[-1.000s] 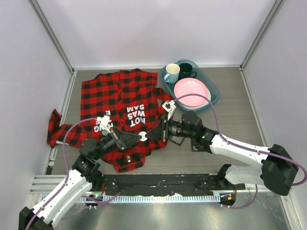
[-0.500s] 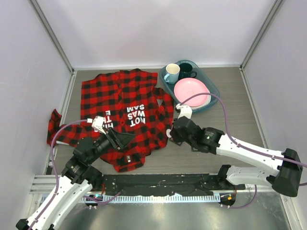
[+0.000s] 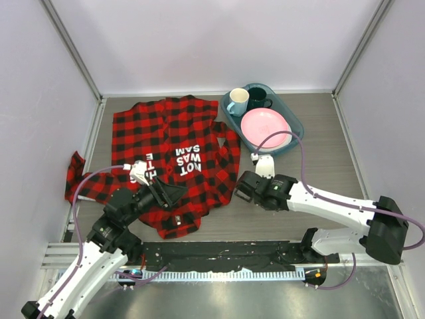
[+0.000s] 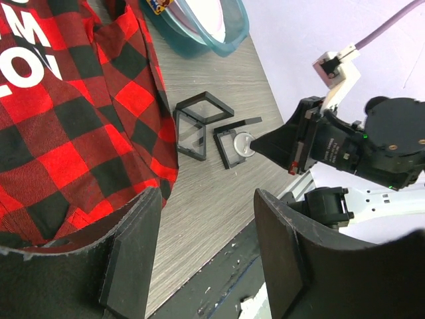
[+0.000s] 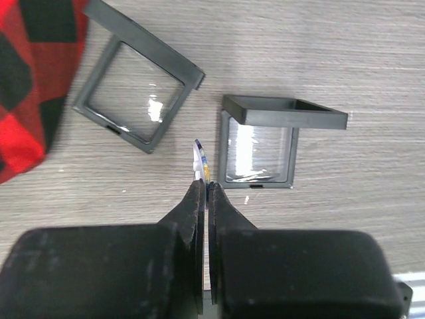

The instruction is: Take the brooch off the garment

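Note:
The garment (image 3: 166,133), a red-and-black checked shirt with white lettering, lies flat on the table, and its edge shows in the left wrist view (image 4: 66,119). The brooch (image 5: 200,159), a small round badge seen edge-on, is clear of the shirt. My right gripper (image 5: 206,186) is shut on it just above the wood. In the left wrist view the brooch (image 4: 244,143) sits at the tip of the right gripper (image 4: 257,142). My left gripper (image 4: 207,199) is open and holds nothing, well above the shirt.
Two small black-framed clear cases (image 5: 136,100) (image 5: 262,143) lie open on the table beside the brooch. A teal tray (image 3: 297,126) at the back right holds a pink plate (image 3: 264,127), a white mug (image 3: 237,101) and a dark mug (image 3: 257,98).
My left gripper has opened and drawn back a little. My right gripper has carried the brooch rightward off the shirt to the black cases.

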Available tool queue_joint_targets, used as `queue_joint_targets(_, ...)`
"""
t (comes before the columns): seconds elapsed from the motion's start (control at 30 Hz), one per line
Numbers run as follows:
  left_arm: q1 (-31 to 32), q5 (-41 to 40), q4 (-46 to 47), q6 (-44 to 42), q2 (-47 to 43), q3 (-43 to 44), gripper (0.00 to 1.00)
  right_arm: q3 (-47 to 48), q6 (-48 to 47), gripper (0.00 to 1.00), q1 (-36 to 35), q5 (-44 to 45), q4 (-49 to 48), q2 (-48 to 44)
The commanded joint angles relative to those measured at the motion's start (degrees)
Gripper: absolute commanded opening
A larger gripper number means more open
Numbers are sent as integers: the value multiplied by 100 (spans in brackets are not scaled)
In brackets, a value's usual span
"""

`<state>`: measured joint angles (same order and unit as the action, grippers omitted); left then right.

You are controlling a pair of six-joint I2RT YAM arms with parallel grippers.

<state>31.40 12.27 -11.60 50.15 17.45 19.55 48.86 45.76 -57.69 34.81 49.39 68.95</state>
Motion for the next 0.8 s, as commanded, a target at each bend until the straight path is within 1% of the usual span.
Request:
queue_joint_targets(0.0, 7, 100, 87, -164, -119, 40, 61, 71, 469, 1, -23, 448, 466, 294)
queue_joint_targets(0.17, 7, 117, 43, -234, -207, 31, 62, 132, 811, 1, 12, 930, 967, 812)
queue_joint_targets(0.4, 7, 135, -106, -348, -312, 75, 62, 273, 1040, 1, 285, 1212, 1223, 1436)
queue_joint_targets(0.77, 7, 117, -256, -577, -269, 225, 63, 361, 1207, 1, 496, 1362, 1302, 1771)
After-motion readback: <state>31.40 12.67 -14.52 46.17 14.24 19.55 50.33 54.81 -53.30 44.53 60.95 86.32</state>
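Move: The right hand holds the brooch about 7 cm above and some 6 cm to the left of the nearer-right open black case, whose middle is about 2 cm farther out. The second black case stands some 4 cm left of the hand and 5 cm ahead; the garment's middle is roughly 28 cm left and 12 cm ahead. From the idle left hand, the nearer-right case is about 31 cm right, 2 cm ahead and 17 cm below. Still pinching the brooch in shut fingers, the right hand carries it rightward about 6.5 cm and down about 4 cm, until it hangs over the right part of the nearer-right open case, just in front of the raised lid. On the way the hand rolls some 20–25 degrees so the fingers swing to point rightward, easing off towards the end. ##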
